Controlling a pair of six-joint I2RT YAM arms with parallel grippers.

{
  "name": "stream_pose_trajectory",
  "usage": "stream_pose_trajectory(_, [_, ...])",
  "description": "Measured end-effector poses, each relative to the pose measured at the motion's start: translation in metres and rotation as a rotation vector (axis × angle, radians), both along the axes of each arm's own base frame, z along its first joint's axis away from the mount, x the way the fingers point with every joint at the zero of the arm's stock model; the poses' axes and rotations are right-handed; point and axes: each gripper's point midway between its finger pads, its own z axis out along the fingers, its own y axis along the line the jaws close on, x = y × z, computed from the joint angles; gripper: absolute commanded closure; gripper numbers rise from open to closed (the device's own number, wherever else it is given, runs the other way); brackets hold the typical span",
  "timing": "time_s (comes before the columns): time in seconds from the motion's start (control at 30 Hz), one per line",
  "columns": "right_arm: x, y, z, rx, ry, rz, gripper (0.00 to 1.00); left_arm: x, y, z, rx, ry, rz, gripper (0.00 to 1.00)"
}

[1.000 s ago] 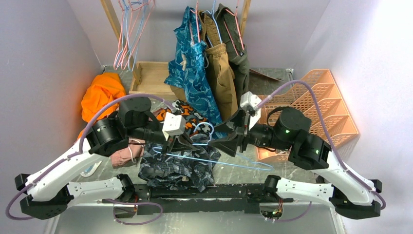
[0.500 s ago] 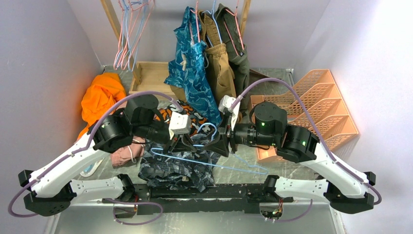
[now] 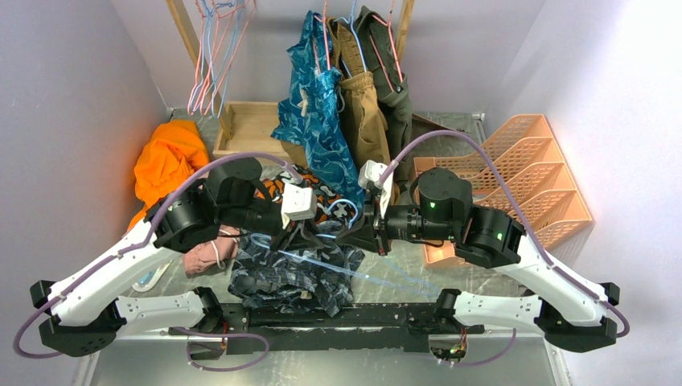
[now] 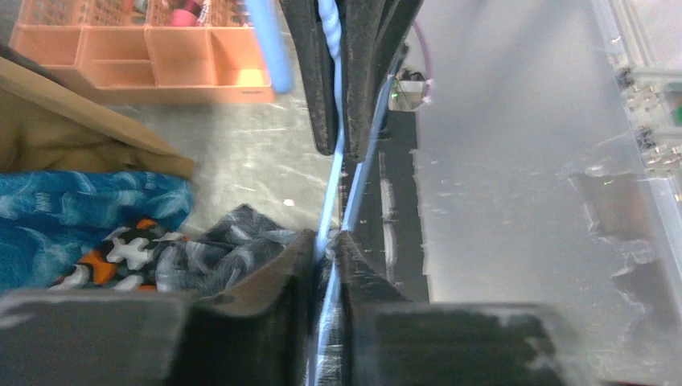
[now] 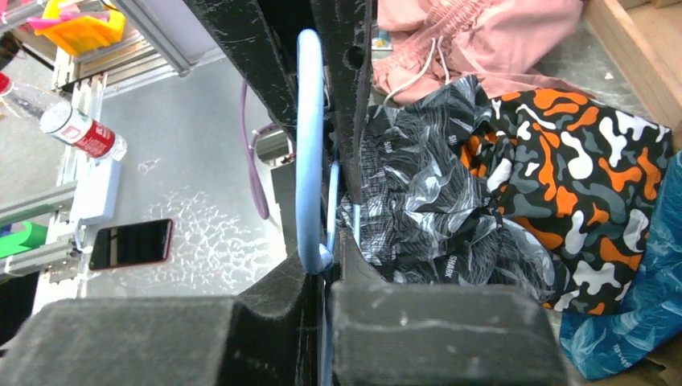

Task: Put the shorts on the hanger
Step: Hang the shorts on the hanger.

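The dark shorts (image 3: 285,277) with a grey streaky print lie crumpled on the table between the arms, near the front edge. They also show in the right wrist view (image 5: 426,213). The light-blue wire hanger (image 3: 386,275) is held above them, tilted, with its hook (image 3: 342,211) pointing away from the arms. My left gripper (image 3: 301,239) is shut on the hanger's wire (image 4: 328,241). My right gripper (image 3: 347,236) is shut on the hanger next to its hook (image 5: 310,145). The two grippers face each other, almost touching.
Black-orange-white shorts (image 3: 310,186) lie just behind the dark shorts, and a pink garment (image 3: 205,256) lies to their left. Teal shorts (image 3: 318,112) and other clothes hang at the back. An orange garment (image 3: 165,157), a wooden tray (image 3: 249,129) and a peach organizer (image 3: 539,173) stand around.
My right arm has swung left to meet the left gripper and is now shut on the hanger at its hook. The hanger has tilted and its right end has risen.
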Motion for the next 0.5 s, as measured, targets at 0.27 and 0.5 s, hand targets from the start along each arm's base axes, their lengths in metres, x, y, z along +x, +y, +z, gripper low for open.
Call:
stream_pose_trajectory(0.27, [0.017, -0.016, -0.014, 0.027, -0.034, -0.137, 1.00, 0.031, 0.022, -0.018, 0.011, 0.031, 0.318, 0.01])
stream_pose_trajectory(0.5, [0.017, -0.017, -0.030, 0.021, -0.025, -0.143, 1.00, 0.044, 0.085, -0.045, -0.025, 0.369, 0.857, 0.01])
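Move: The hanger is pinched in both hands, which are nearly tip to tip. Its left end reaches about 10 cm to the left of the left hand, level front to back and some 3 cm lower. The shorts lie on the table about 4 cm ahead of the left hand, 7 cm left and 30 below; the camo shorts lie some 20 cm beyond them. From the right hand the shorts are roughly 4 cm ahead, 13 left and 33 below. The hanger comes free of the left fingers, which spread wide and swing off about 9 cm left, with some 4 cm each forward and down, towards the shorts; the left wrist turns about 50 degrees counter-clockwise and tips down. The right fingers stay shut on its neck, lowering it about 3 cm and easing it a little forward and right. ##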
